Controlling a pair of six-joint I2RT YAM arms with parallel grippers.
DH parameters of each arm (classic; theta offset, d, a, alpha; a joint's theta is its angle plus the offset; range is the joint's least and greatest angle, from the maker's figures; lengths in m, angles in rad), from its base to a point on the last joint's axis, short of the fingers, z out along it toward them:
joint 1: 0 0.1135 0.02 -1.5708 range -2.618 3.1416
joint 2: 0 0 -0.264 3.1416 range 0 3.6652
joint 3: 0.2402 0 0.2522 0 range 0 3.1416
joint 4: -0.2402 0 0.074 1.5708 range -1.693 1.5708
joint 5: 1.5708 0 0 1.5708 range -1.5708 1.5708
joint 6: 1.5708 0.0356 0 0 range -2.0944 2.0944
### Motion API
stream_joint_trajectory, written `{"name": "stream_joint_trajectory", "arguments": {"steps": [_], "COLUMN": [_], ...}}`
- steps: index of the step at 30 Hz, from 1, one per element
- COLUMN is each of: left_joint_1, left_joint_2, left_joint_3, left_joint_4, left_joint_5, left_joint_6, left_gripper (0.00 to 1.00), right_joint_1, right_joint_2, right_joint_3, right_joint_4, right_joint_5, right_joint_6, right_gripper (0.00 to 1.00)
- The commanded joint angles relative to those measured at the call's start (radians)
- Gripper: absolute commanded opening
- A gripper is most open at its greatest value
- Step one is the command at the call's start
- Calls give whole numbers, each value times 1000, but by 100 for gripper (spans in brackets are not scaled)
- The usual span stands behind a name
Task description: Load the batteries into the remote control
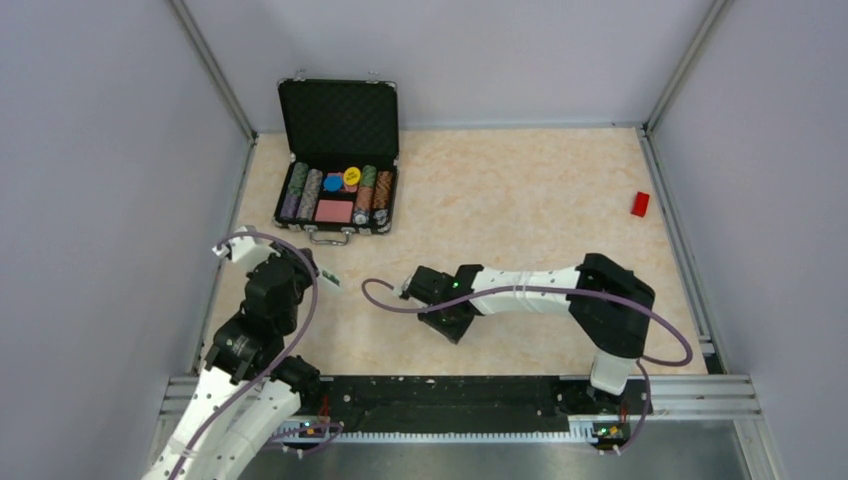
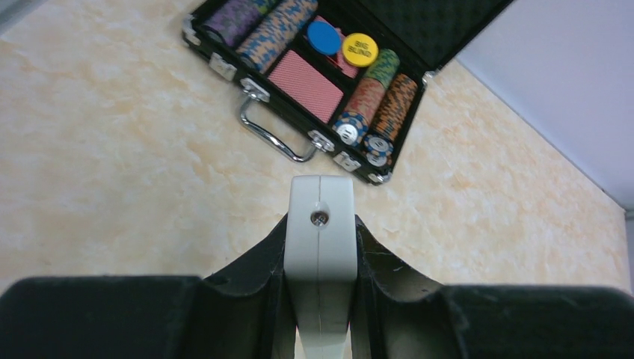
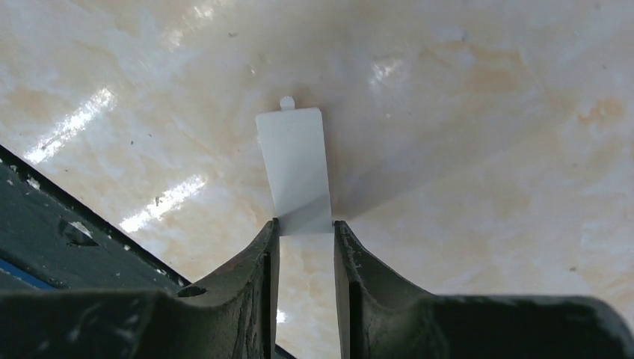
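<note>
In the left wrist view the white remote control (image 2: 320, 193) stands edge-on between the fingers of my left gripper (image 2: 321, 219), which is shut on it; a small screw shows on its facing edge. From above, the remote's tip (image 1: 331, 279) pokes out of the left gripper (image 1: 306, 268) near the table's left side. My right gripper (image 3: 305, 224) is low over the table at centre, shut on the near end of a short flat white cover plate (image 3: 294, 161) with a small tab at its far end. The batteries are out of view.
An open black case (image 1: 338, 120) of poker chips and cards sits at the back left, just beyond the left gripper, its handle (image 2: 271, 138) facing me. A small red block (image 1: 640, 204) lies by the right wall. Grey walls close in the table on three sides.
</note>
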Motion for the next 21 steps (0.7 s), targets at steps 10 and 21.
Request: {"name": "stream_joint_trajectory", "arguments": {"steps": [10,21], "left_joint_1": [2,1], "left_joint_2": [93,333], "left_joint_3": [-248,-246], "left_joint_4": [723,1035], "left_joint_5": [585,887], "left_joint_6": [164,172], "left_gripper": [0,0], "right_joint_1": [-47,-48], "right_joint_2": [-287,-396], "right_joint_3": [0,37], "right_joint_4": [-3,34], "right_joint_5": [15,87], "right_joint_6": [134,255], "right_gripper": [23,23]}}
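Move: The white battery cover is already pinched in the right fingers at or just above the table. From the left hand, which holds the loaded remote, it lies about 25 cm right, 8 cm back and 21 cm below. From the right hand, the remote's middle is roughly 23 cm left, 7 cm ahead and 20 cm higher. The open chip case stands some 20 cm ahead of the left hand, 2 cm to its right and 19 cm below. The battery cover goes up about 10 cm in the right hand's kept pinch, after a brief slide right, while those fingertips swing some 20 degrees to the left. Meanwhile the left hand keeps its grip on the remote and sweeps it right, about 15 cm and slightly forward, towards the cover, turning roughly 45 degrees clockwise. ##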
